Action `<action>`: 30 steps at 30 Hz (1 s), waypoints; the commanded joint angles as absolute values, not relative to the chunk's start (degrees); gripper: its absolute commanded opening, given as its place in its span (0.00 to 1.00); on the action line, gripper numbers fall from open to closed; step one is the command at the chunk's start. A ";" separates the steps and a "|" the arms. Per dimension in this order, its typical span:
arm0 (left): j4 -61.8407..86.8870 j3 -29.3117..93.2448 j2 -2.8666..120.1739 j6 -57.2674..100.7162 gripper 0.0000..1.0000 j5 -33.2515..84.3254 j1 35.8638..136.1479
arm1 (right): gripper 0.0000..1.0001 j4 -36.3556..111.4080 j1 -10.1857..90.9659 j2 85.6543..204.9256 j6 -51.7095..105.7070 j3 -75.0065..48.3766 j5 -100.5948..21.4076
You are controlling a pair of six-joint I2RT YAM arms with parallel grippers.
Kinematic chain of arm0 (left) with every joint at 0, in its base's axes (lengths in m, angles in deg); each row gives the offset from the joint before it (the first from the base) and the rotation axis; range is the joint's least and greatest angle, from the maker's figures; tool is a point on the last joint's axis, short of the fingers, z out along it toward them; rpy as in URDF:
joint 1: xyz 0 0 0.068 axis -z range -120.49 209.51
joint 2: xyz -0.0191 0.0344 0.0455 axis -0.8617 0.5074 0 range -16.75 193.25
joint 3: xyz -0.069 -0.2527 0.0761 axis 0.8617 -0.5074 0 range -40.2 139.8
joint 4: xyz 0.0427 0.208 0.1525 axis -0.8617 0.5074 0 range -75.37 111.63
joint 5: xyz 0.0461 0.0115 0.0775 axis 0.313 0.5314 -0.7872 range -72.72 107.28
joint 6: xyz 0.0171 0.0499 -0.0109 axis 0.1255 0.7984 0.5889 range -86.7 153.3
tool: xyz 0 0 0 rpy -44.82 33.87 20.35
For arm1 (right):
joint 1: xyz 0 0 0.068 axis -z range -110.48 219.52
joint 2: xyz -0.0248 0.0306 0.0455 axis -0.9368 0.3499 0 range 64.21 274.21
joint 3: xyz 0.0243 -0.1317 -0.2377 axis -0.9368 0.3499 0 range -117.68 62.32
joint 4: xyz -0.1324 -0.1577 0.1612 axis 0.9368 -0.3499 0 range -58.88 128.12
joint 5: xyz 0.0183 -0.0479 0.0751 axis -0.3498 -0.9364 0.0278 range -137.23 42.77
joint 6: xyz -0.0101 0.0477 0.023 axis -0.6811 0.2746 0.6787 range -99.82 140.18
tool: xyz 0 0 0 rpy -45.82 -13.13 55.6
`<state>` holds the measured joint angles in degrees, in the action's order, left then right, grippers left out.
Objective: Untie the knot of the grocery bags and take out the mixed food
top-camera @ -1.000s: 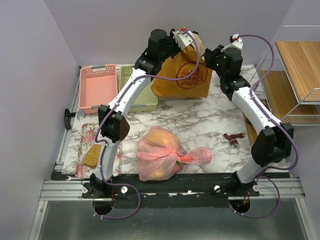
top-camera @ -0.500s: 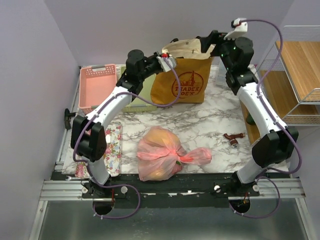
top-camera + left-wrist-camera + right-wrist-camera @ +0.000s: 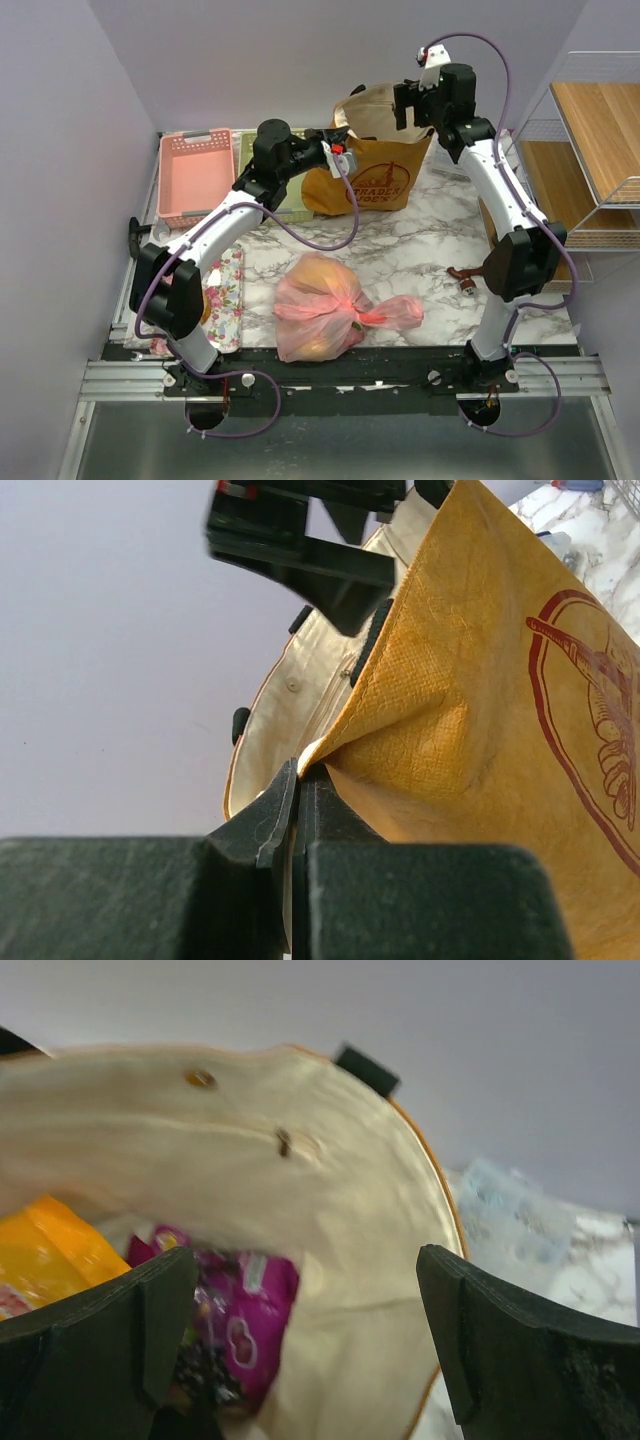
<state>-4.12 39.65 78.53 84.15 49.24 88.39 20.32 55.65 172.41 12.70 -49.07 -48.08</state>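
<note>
The mustard-yellow tote (image 3: 372, 178) with the red logo stands at the back of the marble table. My left gripper (image 3: 337, 152) is shut on the tote's left rim, and the left wrist view shows the rim (image 3: 345, 730) pinched between my left gripper's (image 3: 298, 776) tips. My right gripper (image 3: 404, 104) hangs open over the tote's mouth. Between the right gripper's (image 3: 305, 1265) jaws I look down into the cream lining at a purple packet (image 3: 245, 1325) and an orange packet (image 3: 50, 1255). The pink plastic bag (image 3: 325, 312) lies knotted near the front edge, with yellowish shapes showing through it.
A pink basket (image 3: 195, 175) and a green basket (image 3: 288, 196) sit at the back left. A floral tray (image 3: 226, 290) lies on the left. A small dark red tool (image 3: 466, 276) lies on the right. A wire rack with wooden shelves (image 3: 600, 120) stands on the right.
The right gripper has opened and swung to above the tote's mouth. The left arm has moved toward the front of the table with the rim, and the tote's mouth has spread.
</note>
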 commanded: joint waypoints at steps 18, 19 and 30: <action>-4.88 37.64 75.42 87.89 0.00 50.14 88.49 | 0.63 5.72 61.92 171.48 14.61 -45.79 -49.97; -4.88 38.01 75.81 87.69 0.00 49.27 88.57 | 0.44 3.42 62.76 172.19 15.91 -47.03 -45.58; -7.22 66.05 93.76 79.69 0.00 24.26 89.55 | 0.01 26.62 65.90 170.93 30.95 -51.57 -42.44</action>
<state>-2.45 53.99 88.24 81.75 34.99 89.50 11.77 65.86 172.30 26.10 -47.22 -42.20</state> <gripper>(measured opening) 0.014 0.060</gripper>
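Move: The right hand, open and empty, hangs over the grocery bag's mouth. The bag's right rim corner is about 6 cm to its right, 3 cm back and 6 cm below; a clear parts case lies some 13 cm right, 5 cm ahead and 28 cm down, the knotted pink bag roughly 34 cm back, 17 cm left and 27 cm down. From the left hand, already pinching the left rim corner, that right corner lies about 17 cm right, 1 cm ahead and 5 cm lower. The right fingers straddle and pinch the grocery bag's right rim corner, after the open hand slides about 8 cm right while sinking and tipping down; once shut, it lifts the rim about 2 cm, easing forward. The left hand keeps its pinch on the other corner, almost still until late, then pushes forward about 6 cm and slightly up, swinging counter-clockwise. ##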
